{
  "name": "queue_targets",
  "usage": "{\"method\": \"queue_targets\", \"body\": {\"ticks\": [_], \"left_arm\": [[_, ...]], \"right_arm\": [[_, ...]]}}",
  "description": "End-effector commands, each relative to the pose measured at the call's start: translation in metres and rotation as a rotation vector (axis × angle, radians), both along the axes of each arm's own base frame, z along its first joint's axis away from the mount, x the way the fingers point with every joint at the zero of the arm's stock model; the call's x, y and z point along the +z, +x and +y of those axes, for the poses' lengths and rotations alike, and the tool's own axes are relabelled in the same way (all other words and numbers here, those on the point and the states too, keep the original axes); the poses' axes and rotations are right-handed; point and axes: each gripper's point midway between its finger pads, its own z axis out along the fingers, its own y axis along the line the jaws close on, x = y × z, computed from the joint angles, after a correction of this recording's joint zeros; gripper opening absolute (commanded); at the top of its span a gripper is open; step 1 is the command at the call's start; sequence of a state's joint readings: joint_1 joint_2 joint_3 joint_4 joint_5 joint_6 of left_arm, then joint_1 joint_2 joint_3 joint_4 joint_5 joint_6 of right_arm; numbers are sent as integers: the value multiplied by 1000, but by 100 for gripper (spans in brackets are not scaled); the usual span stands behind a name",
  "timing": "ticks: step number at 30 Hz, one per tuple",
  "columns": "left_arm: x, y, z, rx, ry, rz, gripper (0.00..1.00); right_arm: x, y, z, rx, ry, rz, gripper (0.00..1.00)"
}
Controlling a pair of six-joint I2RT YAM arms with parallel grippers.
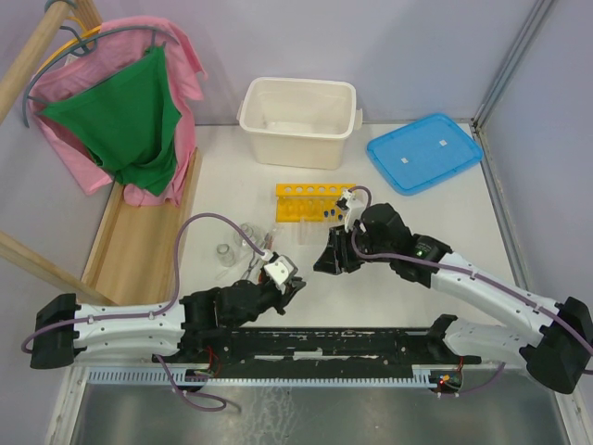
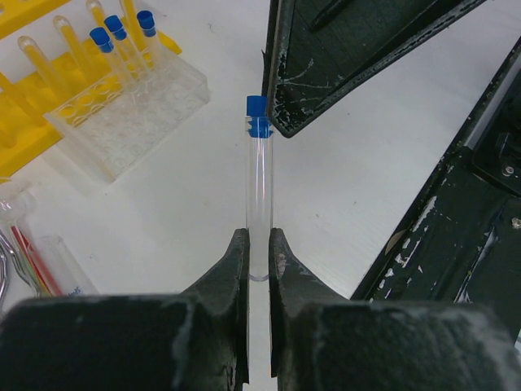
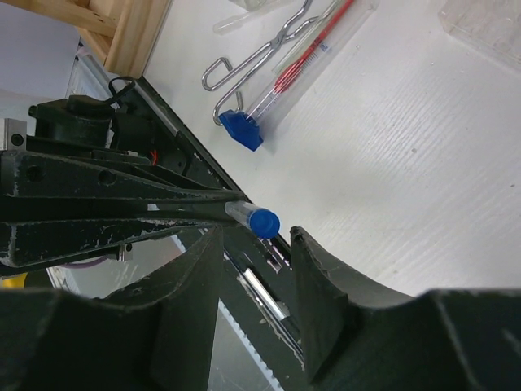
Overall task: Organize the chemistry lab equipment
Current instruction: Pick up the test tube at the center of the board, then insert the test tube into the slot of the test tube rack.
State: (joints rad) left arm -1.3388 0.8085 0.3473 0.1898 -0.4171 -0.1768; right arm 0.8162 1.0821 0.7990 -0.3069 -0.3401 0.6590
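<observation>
My left gripper (image 2: 259, 244) is shut on the lower end of a clear tube (image 2: 260, 183), whose blue cap (image 2: 257, 116) points away from it. My right gripper (image 3: 256, 236) is open, and the same cap (image 3: 263, 221) lies at the mouth of its jaws without being gripped. One right finger (image 2: 326, 73) stands right beside the cap. In the top view the two grippers (image 1: 292, 281) (image 1: 326, 260) meet at mid-table. The yellow rack (image 1: 315, 201) lies behind them. A clear rack (image 2: 130, 110) holds more capped tubes. Metal tongs (image 3: 260, 57) and a thin red rod (image 3: 313, 49) lie together.
A white tub (image 1: 298, 120) stands at the back centre and a flat blue lid (image 1: 424, 151) at the back right. Small glass flasks (image 1: 225, 252) stand left of the grippers. A wooden trough (image 1: 139, 246) and hanging pink and green cloth (image 1: 125, 120) fill the left side.
</observation>
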Motion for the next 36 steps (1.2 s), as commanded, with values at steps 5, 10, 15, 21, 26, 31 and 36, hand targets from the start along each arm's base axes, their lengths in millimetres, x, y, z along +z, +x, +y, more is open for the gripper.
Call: {"method": "queue_targets", "body": {"ticks": [5,10,15,21,26,31,36], "left_arm": [[20,3,-4,8,-53,-50,3],[23,3,-4,12,-59,-54,3],[26,2,-4,11,-64,-58,3],[27,2,-4,15,-70,-58,3],[21,3,-4,20,-49,-54,3],[7,10,2,90,4,-27,21],[-5,29,24,275,49,-5,41]], "right_arm": [[31,9,13,27,73,-71,45],[29,9,14,35,76,-61,43],[27,9,17,39,81,-52,41],[24,9,20,52,86,-43,36],[23,9,22,61,91,-43,16],[14,15,14,26,32,-61,8],[-2,41,-10,-104,-136,-130,7]]}}
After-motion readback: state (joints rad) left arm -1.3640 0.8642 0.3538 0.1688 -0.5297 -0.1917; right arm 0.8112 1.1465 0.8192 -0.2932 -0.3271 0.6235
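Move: The test tube, already held at its bottom end by the left fingers, slants up to the right; its middle is about 3 cm right, 2 cm ahead and 2 cm above the left hand. From the right hand that middle lies some 3 cm left, 1 cm back and 2 cm lower. The clear rack stands roughly 12 cm ahead of the right hand, 1 cm to its right and 16 cm below; the yellow rack is about 7 cm beyond the clear one and 1 cm to its left. The right fingers, half open around the tube's capped end, shut and pinch it after easing about 1 cm to the left. Only then do the left fingers, until now still gripping the bottom end, open and let go, the left hand sinking some 1.5 cm as the right dips about 1 cm down and forward. ##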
